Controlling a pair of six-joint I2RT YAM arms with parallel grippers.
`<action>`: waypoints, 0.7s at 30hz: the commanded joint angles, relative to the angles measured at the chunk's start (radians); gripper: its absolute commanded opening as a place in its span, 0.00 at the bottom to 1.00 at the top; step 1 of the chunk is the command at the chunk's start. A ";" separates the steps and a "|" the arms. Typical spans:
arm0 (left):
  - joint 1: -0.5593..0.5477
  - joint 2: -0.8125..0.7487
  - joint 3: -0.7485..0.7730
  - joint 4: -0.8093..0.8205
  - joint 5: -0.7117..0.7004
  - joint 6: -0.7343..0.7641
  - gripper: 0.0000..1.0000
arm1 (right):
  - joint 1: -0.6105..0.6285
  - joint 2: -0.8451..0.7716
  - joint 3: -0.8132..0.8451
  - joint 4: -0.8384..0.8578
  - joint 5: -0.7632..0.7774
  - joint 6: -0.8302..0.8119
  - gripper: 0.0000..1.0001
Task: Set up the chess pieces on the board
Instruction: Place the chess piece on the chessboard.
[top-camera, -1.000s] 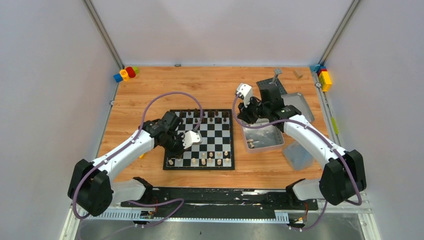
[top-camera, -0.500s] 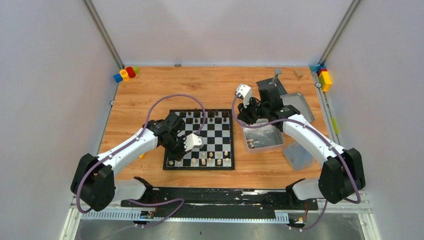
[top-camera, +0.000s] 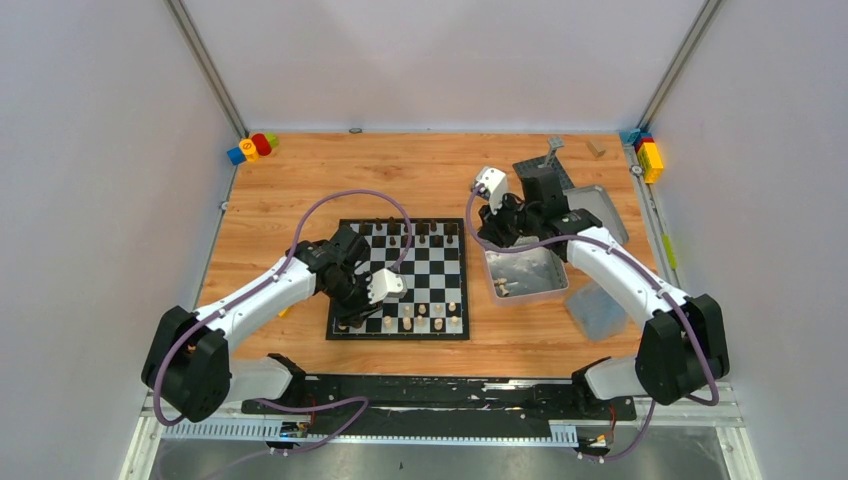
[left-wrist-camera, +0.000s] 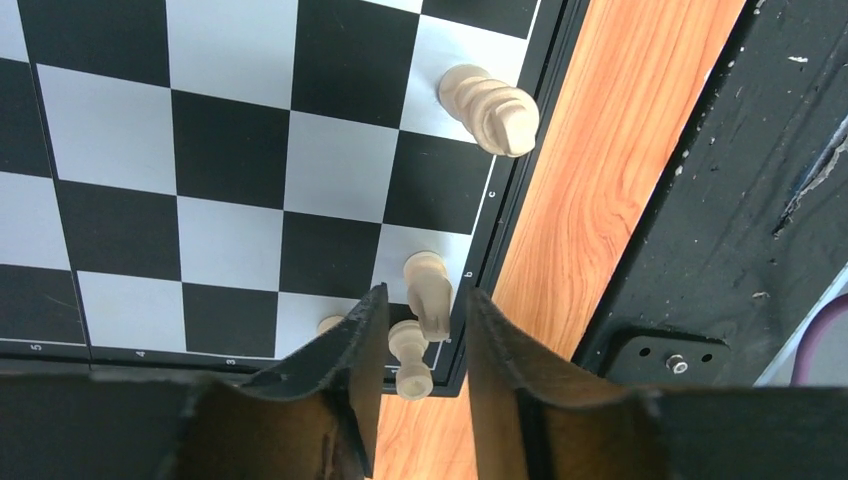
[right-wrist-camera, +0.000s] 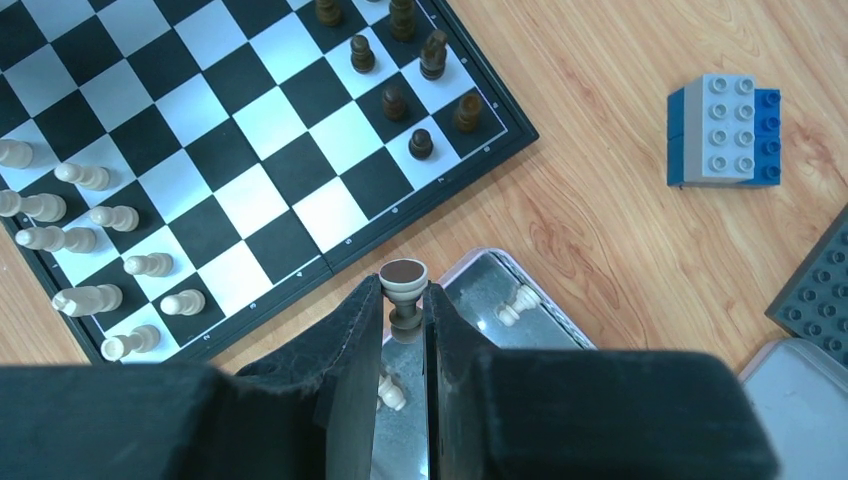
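Observation:
The board (top-camera: 420, 270) lies mid-table, with dark chess pieces (top-camera: 405, 236) on its far rows and cream ones (top-camera: 420, 318) on its near rows. My left gripper (top-camera: 347, 312) hangs over the near-left corner. In the left wrist view its jaws (left-wrist-camera: 425, 295) are parted, and a cream knight stands free between them next to the corner square. Another cream piece stands just beside it. My right gripper (right-wrist-camera: 403, 288) is shut on a small chess piece (right-wrist-camera: 404, 275) above the corner of the metal tin (right-wrist-camera: 480, 290). That gripper (top-camera: 487, 240) sits right of the board.
Two cream pieces (right-wrist-camera: 520, 303) lie in the tin (top-camera: 530, 275). A grey studded plate (top-camera: 545, 170) and the tin's lid (top-camera: 600, 210) sit behind it, and a blue-grey brick (right-wrist-camera: 722, 130) lies on the wood. Coloured bricks (top-camera: 252, 147) occupy the far corners. The black base rail (left-wrist-camera: 720, 200) borders the board's near side.
The left gripper came down at the board's near-left corner and its jaws opened, leaving the cream piece standing. The right arm hardly moved and keeps its piece.

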 joint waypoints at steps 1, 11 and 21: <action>-0.007 -0.019 0.003 0.000 0.006 0.013 0.48 | -0.022 -0.030 0.008 -0.007 -0.002 -0.017 0.00; -0.006 -0.152 0.056 0.016 -0.021 -0.034 0.76 | -0.049 -0.062 0.011 -0.177 0.080 -0.109 0.00; -0.004 -0.187 0.157 0.099 -0.004 -0.172 0.98 | -0.046 0.010 0.122 -0.377 0.008 -0.132 0.00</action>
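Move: The white knight on b1 stands between the left hand's already parted fingers, about 1 cm below the pads. The corner piece on a1 is some 3 cm to its left and level with it, and the white piece on d1 some 6 cm to its right, also level. The right hand already holds a chess piece; from it the metal tray's middle is about 7 cm right, 6 cm back and 12 cm down. Two grey-blue bricks lie roughly 11 cm ahead, straight on. The left fingers spread from a bit over a third to nearly full width around the knight and leave it, the hand rising about 6.5 cm while moving some 3 cm forward, its tips swinging forward. The right hand keeps its grip on its piece and carries it right, then back and down over the tray, roughly 5 cm right, 3 back and 2 down, its fingers tipping steeper. ##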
